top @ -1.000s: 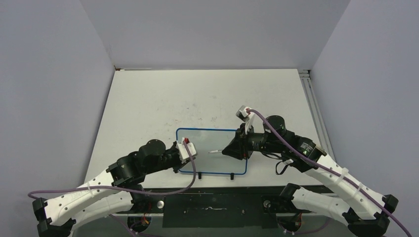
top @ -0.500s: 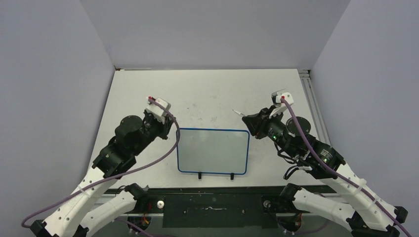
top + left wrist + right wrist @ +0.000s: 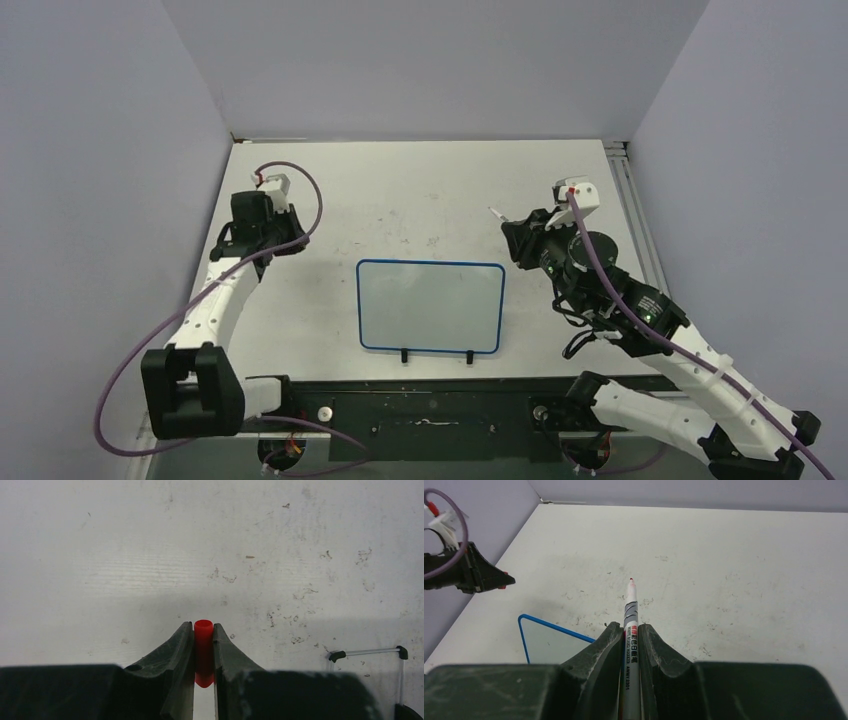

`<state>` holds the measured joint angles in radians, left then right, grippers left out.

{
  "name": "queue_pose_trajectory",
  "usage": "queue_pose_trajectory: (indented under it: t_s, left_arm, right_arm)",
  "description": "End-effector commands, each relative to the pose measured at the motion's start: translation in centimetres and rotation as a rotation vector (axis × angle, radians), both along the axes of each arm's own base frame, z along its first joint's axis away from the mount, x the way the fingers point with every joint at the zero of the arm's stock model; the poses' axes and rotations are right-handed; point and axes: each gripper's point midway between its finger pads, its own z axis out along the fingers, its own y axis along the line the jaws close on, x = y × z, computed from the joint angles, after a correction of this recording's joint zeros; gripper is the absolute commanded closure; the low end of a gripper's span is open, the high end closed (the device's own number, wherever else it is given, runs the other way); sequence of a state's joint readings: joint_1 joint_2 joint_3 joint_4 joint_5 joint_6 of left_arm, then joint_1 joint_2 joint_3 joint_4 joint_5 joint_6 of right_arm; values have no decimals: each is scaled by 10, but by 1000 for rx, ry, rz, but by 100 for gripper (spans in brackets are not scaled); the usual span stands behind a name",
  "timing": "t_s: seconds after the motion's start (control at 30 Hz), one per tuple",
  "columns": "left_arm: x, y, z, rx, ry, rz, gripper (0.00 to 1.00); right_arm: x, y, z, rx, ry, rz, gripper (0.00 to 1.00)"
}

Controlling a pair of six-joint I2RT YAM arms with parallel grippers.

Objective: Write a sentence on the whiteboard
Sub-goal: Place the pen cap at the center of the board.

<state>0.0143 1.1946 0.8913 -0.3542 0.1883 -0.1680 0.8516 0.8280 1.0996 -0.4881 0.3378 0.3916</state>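
Note:
The whiteboard (image 3: 430,305), blue-framed with two black clips on its near edge, stands propped at a tilt near the table's front centre, and no writing shows on it. My right gripper (image 3: 512,229) hovers beyond its far right corner, shut on a white marker (image 3: 630,605) whose red tip points far-left. In the right wrist view the board's corner (image 3: 549,641) shows at lower left. My left gripper (image 3: 286,240) hangs over the table's left side, well off the board, shut on a small red cap (image 3: 203,642). The board's wire stand (image 3: 367,651) shows at that view's lower right.
The white tabletop (image 3: 420,190) is scuffed with dark specks. A metal rail (image 3: 627,190) runs along its right edge. Grey walls close in on three sides. A black mounting bar (image 3: 430,410) with both arm bases lies along the near edge.
Both grippers were raised near the whiteboard a second ago. The left arm has swung out to the far left, and the right arm has pulled back to the far right, marker still in it.

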Motion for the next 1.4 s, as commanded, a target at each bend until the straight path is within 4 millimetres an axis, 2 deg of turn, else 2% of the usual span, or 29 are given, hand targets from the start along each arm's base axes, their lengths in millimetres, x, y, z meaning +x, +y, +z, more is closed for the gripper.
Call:
queue_pose_trajectory:
  t_s: [0.0,0.13,0.3,0.43,0.53,0.6,0.73,0.83,1.07,1.23,1.37]
  left_arm:
    - [8,0,-29,-26,87,14,100]
    - [9,-11,-58,-68,167,-6,100]
    - [3,-14,-101,-5,330,-6,100]
    - [-3,-14,-123,39,406,17,100]
    - [-6,-15,-133,48,450,25,100]
    - [-6,-11,-135,63,464,42,95]
    - [-7,-8,-135,79,467,56,77]
    - [-7,-8,-135,87,470,58,68]
    - [-7,-9,-130,95,462,60,56]
    - [0,-1,-108,118,377,102,47]
    - [4,4,-87,124,295,123,33]
  right_arm:
    - [2,-12,27,66,-92,-49,95]
    - [0,-14,26,72,-101,-49,95]
    - [-3,-14,28,80,-106,-33,95]
    - [-6,-13,26,100,-108,-19,95]
    - [-6,-13,24,105,-105,-21,95]
    - [-6,-12,21,104,-98,-19,95]
    - [-6,-12,20,102,-96,-20,95]
    - [-5,-12,20,101,-96,-24,95]
    - [-5,-11,18,106,-86,-25,95]
    - [-9,-11,21,120,-86,-11,95]
    - [-13,-5,23,126,-88,31,95]
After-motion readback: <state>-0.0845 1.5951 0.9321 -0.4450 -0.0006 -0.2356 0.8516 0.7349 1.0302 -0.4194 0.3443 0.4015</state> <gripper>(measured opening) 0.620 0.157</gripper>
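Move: The left hand already holds the red pen cap over the table to the left of the whiteboard. The bare spot it goes for lies about 15 cm below, some 2 cm back and 1 cm to the right. From that hand the whiteboard's middle is roughly 28 cm right and 10 cm back, its far left corner some 10 cm right and 2 cm ahead, both about 15 cm below. From the right hand the spot lies roughly 35 cm left, 12 cm ahead and 32 cm below. The left hand lowers the held cap almost straight down by about 14 cm to the bare tabletop left of the whiteboard, easing back a couple of centimetres while its fingers tip nearly 30 degrees farther down. There it stops, opens its fingers well wide of the cap to let go, and then starts to rise, by 1 to 2 cm, with the fingers still opening. ##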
